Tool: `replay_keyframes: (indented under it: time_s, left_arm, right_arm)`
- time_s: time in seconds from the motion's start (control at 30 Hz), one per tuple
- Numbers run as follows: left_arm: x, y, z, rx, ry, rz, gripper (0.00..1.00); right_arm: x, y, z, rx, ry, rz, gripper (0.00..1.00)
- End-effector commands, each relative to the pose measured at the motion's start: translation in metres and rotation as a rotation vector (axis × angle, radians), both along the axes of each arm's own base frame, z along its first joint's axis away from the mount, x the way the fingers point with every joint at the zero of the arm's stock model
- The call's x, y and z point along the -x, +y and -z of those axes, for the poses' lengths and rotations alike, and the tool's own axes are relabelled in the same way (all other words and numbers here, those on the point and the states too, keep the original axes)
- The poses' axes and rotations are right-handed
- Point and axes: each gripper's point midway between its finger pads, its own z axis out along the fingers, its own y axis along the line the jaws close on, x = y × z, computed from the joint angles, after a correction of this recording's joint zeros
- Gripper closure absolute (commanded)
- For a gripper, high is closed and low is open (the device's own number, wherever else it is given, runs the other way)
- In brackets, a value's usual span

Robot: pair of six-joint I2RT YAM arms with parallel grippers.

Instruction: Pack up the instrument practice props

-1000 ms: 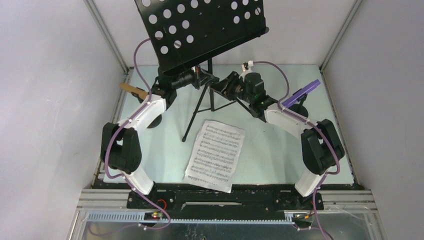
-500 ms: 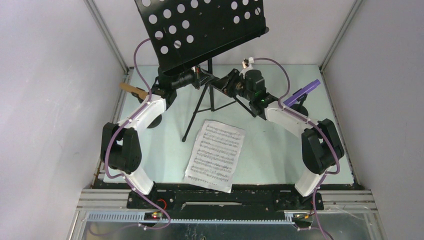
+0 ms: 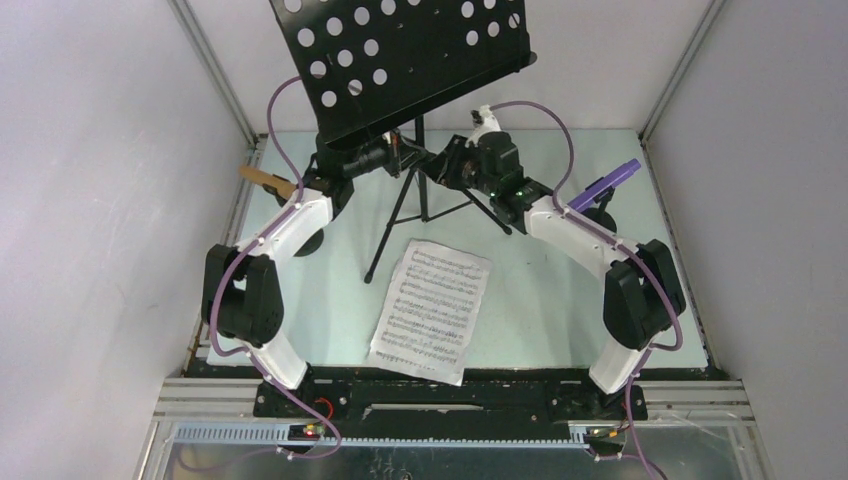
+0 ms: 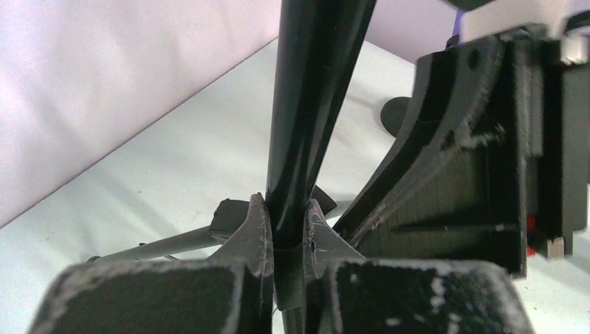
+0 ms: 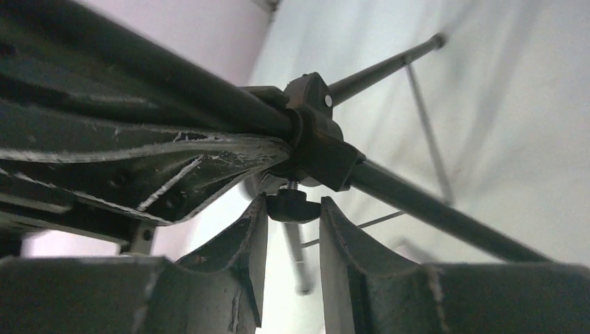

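Observation:
The black perforated music rack [image 3: 400,60] stands on its pole [image 3: 420,185] with tripod legs at the back of the table. My left gripper [image 3: 398,152] is shut on that pole [image 4: 309,125], fingers [image 4: 254,233] pinching it from both sides. My right gripper [image 3: 441,166] comes in from the right. Its jaws [image 5: 291,212] sit on either side of the small black clamp knob [image 5: 293,205] under the pole's collar [image 5: 316,149], touching it. A white sheet-music page [image 3: 432,310] lies flat in front of the stand.
A tan toy microphone [image 3: 265,180] pokes out behind my left arm. A purple one [image 3: 605,187] stands behind my right arm. Grey walls close in on three sides. The tripod legs [image 3: 385,235] spread toward the page.
My right gripper has turned a little at the pole, and its jaws have narrowed around the clamp knob. The left gripper and the stand have stayed put.

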Motion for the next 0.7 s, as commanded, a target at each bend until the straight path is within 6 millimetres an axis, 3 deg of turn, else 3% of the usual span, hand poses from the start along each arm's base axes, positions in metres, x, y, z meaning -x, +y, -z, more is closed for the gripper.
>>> replay_keyframes:
  time_s: [0.0, 0.17, 0.23, 0.33, 0.43, 0.57, 0.67]
  left_arm:
    - [-0.009, 0.001, -0.016, 0.039, 0.020, -0.027, 0.91]
    - [-0.009, 0.001, -0.016, 0.039, 0.021, -0.027, 0.91]
    - [-0.009, 0.001, -0.015, 0.039, 0.023, -0.027, 0.91]
    - [-0.008, 0.001, -0.016, 0.042, 0.024, -0.027, 0.91]
    - [-0.009, 0.003, -0.019, 0.047, 0.022, -0.043, 0.84]
    - [-0.017, 0.016, -0.040, 0.116, 0.028, -0.120, 0.57]
    - [-0.018, 0.032, -0.063, 0.176, 0.004, -0.173, 0.29]
  right_arm:
    - [0.001, 0.005, -0.026, 0.353, -0.328, 0.047, 0.77]
    - [0.014, 0.012, -0.025, 0.856, -0.711, 0.067, 0.76]
    - [0.013, 0.012, -0.023, 1.003, -0.787, 0.122, 0.74]
    - [0.015, 0.010, -0.025, 1.046, -0.798, 0.162, 0.72]
    - [0.019, 0.008, -0.034, 0.949, -0.756, 0.162, 0.59]
    - [0.031, -0.002, -0.047, 0.842, -0.726, 0.168, 0.40]
    - [0.043, -0.017, -0.053, 0.784, -0.712, 0.159, 0.35]
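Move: The right fingers are already shut on the clamp knob of the music stand; the stand's collar lies just beyond, some 2 cm forward and 2 cm left at the same height. The sheet music lies flat about 23 cm back, straight behind and roughly 22 cm below. The left gripper already holds the upper pole between its pads; from it the knob sits about 2 cm back, 2 cm right and 3 cm lower. Keep the left gripper clamped on the pole while you roll the right wrist about 70 degrees counter-clockwise, as seen from behind that hand, with its fingers pinching the knob. Then open the right fingers and draw them back about 2 cm off the knob; as they part, open the left gripper wide around the pole, easing it only slightly forward and left. ##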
